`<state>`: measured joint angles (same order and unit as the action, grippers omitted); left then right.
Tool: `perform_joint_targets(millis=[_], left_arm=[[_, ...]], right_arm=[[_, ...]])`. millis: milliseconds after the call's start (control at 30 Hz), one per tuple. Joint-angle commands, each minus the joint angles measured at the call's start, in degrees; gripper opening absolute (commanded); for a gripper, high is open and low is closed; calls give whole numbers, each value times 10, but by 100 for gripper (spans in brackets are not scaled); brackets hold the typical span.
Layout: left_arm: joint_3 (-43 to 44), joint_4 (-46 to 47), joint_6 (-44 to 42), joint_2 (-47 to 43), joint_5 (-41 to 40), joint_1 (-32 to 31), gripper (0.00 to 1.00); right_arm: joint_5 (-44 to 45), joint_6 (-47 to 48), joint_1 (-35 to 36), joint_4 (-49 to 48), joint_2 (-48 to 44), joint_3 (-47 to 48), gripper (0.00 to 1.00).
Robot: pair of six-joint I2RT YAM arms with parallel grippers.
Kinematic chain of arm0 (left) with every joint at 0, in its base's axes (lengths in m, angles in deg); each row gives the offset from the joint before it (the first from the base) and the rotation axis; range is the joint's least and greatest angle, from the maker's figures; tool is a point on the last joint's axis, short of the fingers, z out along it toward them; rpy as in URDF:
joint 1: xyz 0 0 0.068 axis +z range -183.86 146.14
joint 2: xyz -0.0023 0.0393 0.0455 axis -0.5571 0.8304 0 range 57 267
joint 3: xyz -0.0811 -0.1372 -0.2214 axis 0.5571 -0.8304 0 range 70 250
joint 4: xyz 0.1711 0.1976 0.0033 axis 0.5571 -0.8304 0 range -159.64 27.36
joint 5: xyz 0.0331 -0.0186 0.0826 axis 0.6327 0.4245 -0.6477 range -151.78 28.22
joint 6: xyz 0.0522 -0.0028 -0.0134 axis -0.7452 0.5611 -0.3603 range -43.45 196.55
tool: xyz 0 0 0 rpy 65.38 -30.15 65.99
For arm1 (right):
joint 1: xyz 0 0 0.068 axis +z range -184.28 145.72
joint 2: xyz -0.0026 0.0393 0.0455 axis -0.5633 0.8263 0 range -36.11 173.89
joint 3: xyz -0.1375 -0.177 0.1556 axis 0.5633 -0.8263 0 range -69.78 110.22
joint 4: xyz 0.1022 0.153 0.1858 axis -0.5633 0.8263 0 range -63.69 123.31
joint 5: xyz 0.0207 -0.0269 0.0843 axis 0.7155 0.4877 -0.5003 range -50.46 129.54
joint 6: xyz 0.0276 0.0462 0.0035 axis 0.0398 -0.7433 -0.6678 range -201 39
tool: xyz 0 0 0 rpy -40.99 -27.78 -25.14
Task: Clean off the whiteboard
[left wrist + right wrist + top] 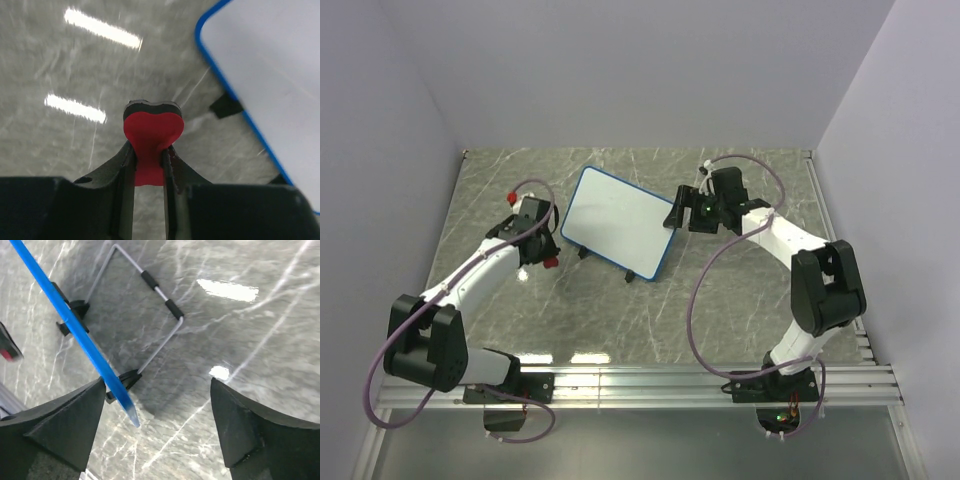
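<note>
The whiteboard (617,220) stands propped in the middle of the marble table, with a blue frame and a white face that shows no marks. Left of it, my left gripper (548,256) is shut on a red eraser (152,132), which hangs low over the table beside the board's blue edge (220,75). My right gripper (676,213) is at the board's right end. Seen from the right wrist, its jaws stand wide open, and the blue frame (75,325) runs just beside the left finger (65,425) with no grip on it. The board's wire stand (160,295) shows behind.
Black feet (632,275) hold the board off the table. Aluminium rails (720,385) run along the near edge and down the right side (815,200). Grey walls close in the left, back and right. A small red part (511,197) sits by the left wrist.
</note>
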<state>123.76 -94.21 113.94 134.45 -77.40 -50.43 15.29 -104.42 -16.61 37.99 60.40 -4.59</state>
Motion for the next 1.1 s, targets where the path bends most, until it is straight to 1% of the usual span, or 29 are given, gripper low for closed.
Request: perform_joint_targets(millis=[0, 67, 100, 133, 200, 233, 300, 333, 400, 433, 600, 700, 767, 800, 833, 900, 967, 1067], left_arm=[[-44, 7, 58, -32, 52, -1, 6], [-72, 16, 75, -41, 66, -1, 13], [-80, 18, 83, -46, 73, -1, 18], [-89, 20, 85, -48, 78, -1, 27], [-109, 23, 89, -53, 91, -1, 32], [-117, 25, 93, -56, 95, -1, 39], [-130, 21, 95, -62, 99, -1, 48], [-131, 17, 97, -66, 99, -1, 67], [-130, 6, 94, -73, 96, -1, 87], [-126, -1, 91, -83, 91, -1, 99], [-92, -45, 74, -114, 56, -2, 100], [-86, -66, 67, -108, 50, -2, 99], [-93, -67, 66, -81, 74, -3, 99], [-91, -72, 77, -45, 81, -2, 98], [-86, -79, 80, -24, 93, -2, 97], [-81, -78, 96, 12, 93, -6, 95], [-74, -60, 104, 4, 89, -19, 95], [-62, -37, 115, -65, 81, -34, 95]], right_arm=[[51, 4, -4, 10, -55, 0, 93], [54, 0, -4, 10, -77, -6, 93], [54, 0, -4, 9, -85, -9, 93], [54, -1, -4, 10, -103, -13, 93], [63, -6, -4, 16, -125, -18, 93], [66, -7, -4, 18, -147, -25, 93], [70, -14, -4, 24, -175, -37, 93], [71, -16, -4, 25, -205, -51, 93], [75, -25, -4, 30, -237, -66, 93], [76, -28, -4, 33, -270, -82, 93], [81, -39, -4, 62, -364, -131, 94], [85, -40, -4, 84, -415, -160, 94], [89, -41, -4, 93, -450, -183, 94], [90, -42, -4, 97, -467, -194, 94], [90, -41, -5, 99, -472, -197, 94], [90, -41, -4, 111, -484, -203, 94], [94, -40, -4, 122, -492, -201, 94], [101, -37, -4, 140, -510, -186, 94]])
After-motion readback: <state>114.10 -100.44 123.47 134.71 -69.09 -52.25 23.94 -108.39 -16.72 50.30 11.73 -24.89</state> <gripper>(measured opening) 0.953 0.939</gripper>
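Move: The left hand still pinches the eraser; the bare table spot it is bound for lies about 5 cm back, 3 cm to the right and some 8 cm below. From that hand the whiteboard's middle is roughly 15 cm right, 8 cm ahead and 2 cm lower, its near-left foot about 7 cm right, 3 cm ahead and 7 cm down. The open right hand has the board's middle some 13 cm left, level ahead, 2 cm lower, and the eraser about 29 cm left and 7 cm back. Back and down, away from the whiteboard, the left hand carries the eraser some 6 cm towards the bare table, opens wide to let go, rises about 3 cm, then dips again and draws slightly farther back, fingers open. The right hand, already open at the board's right edge, lifts first, then pulls back about 13 cm and rightwards, clear of the board, ending some 10 cm higher, its fingers tilting up a little. ##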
